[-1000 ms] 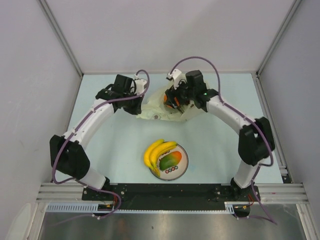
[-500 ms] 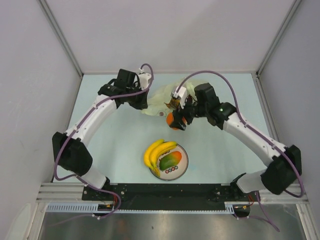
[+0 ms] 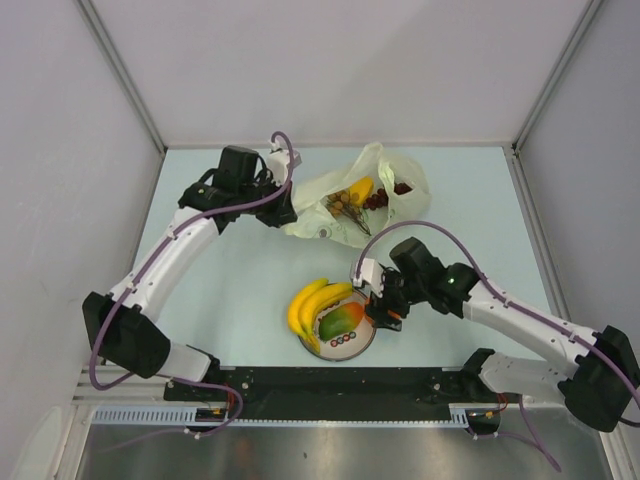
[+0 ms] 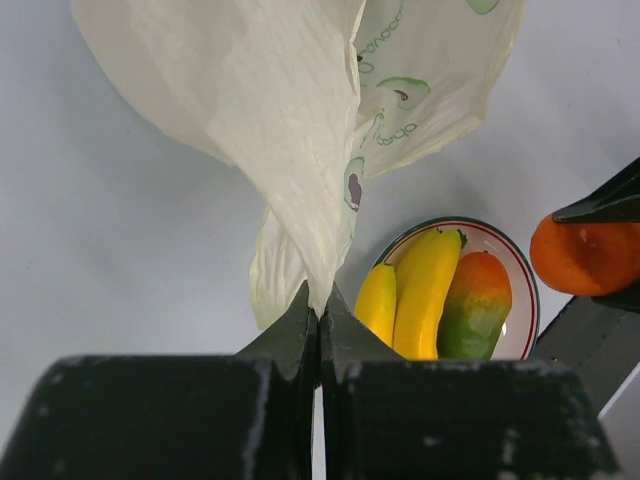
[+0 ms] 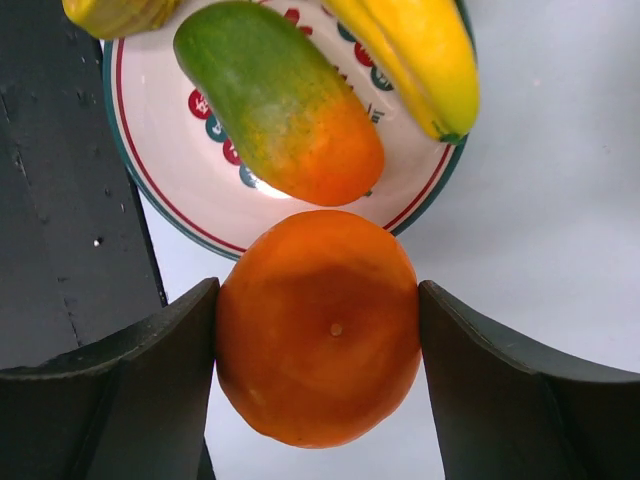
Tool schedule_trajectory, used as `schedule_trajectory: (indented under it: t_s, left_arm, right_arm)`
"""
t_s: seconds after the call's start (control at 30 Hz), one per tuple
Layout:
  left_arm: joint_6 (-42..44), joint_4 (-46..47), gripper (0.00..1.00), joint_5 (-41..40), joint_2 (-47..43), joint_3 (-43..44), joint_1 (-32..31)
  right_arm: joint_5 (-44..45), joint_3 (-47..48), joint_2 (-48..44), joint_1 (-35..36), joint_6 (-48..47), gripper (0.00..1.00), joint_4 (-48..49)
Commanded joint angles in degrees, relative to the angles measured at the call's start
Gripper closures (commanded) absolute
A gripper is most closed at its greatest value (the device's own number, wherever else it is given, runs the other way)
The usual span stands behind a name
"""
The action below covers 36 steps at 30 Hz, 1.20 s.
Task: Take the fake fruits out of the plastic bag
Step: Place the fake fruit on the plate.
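Observation:
My left gripper (image 3: pixel 277 205) (image 4: pixel 320 312) is shut on a pinched edge of the crinkled pale plastic bag (image 3: pixel 395 180) (image 4: pixel 290 100) and holds it up. Inside the bag I see dark grapes (image 3: pixel 381 200) and a yellow-orange piece (image 3: pixel 359 188). My right gripper (image 3: pixel 385 306) (image 5: pixel 318 300) is shut on the round orange (image 5: pixel 318 330) (image 4: pixel 585 255), just off the right rim of the white plate (image 3: pixel 368 338) (image 5: pixel 160 180). The banana bunch (image 3: pixel 313 303) (image 5: pixel 420 50) and the mango (image 3: pixel 340 320) (image 5: pixel 280 100) lie on that plate.
Grey side walls and metal frame rails close in the pale blue table (image 3: pixel 230 290) on three sides. The arm bases sit on a black rail (image 3: pixel 330 385) at the near edge. The right arm's forearm (image 3: pixel 520 315) stretches across the near right.
My right gripper has carried the orange out of the bag and down to the plate's right rim. The bag now lies open, showing grapes. My left gripper shifted slightly right.

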Motion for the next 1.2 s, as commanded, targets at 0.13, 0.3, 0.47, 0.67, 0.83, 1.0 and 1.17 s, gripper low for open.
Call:
schedule_trajectory:
  t_s: [0.13, 0.3, 0.47, 0.67, 0.83, 1.0, 1.17]
  left_arm:
    - [1.70, 0.96, 1.00, 2.13, -3.31, -2.97, -0.24]
    - [1.70, 1.22, 1.00, 2.57, -3.75, -3.32, -0.24]
    - [1.35, 1.31, 1.00, 3.01, -3.66, -2.97, -0.33]
    - [1.09, 0.96, 1.00, 3.80, -4.02, -2.88, -0.24]
    - [1.00, 0.96, 1.00, 3.89, -4.98, -3.94, -0.25]
    - [0.73, 1.22, 0.99, 3.98, -6.65, -5.61, -0.33]
    - [0.29, 1.84, 1.00, 4.77, -8.32, -7.45, -0.24]
  right_arm:
    - [7.39, -2.89, 0.76, 5.63, -3.30, 0.54, 6.97]
    - [9.95, -4.21, 2.78, 7.39, -6.38, 0.55, 9.34]
    - [9.96, -4.12, 1.46, 10.46, -6.74, 0.54, 8.30]
    - [10.04, -3.34, 1.98, 17.67, -6.56, 0.55, 8.38]
    - [9.25, -2.72, 4.80, 19.69, -7.53, 0.54, 11.89]
    - [8.38, -2.89, 7.26, 21.45, -9.10, 0.54, 15.23]
    - [5.48, -2.81, 9.11, 21.81, -13.85, 0.52, 15.94]
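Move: The orange already sits in the right fingers; its goal, the plate, has its middle about 3 cm back, 8 cm left and 9 cm below that hand. On the plate, the mango lies some 3 cm back, 6 cm left and 7 cm below the hand, and the bananas are level with the hand, about 12 cm left and 7 cm below. From the left hand the plate is roughly 25 cm back, 11 cm right and 21 cm lower. Keep the orange pinched and sink the right hand about 3 cm first, then sweep it back and left, roughly 5 cm each way, to bring the orange over the near right part of the plate beside the mango, turning the wrist some 20 degrees counter-clockwise as you go. Let the left hand keep its pinch on the bag's edge, easing back about 3 cm. ##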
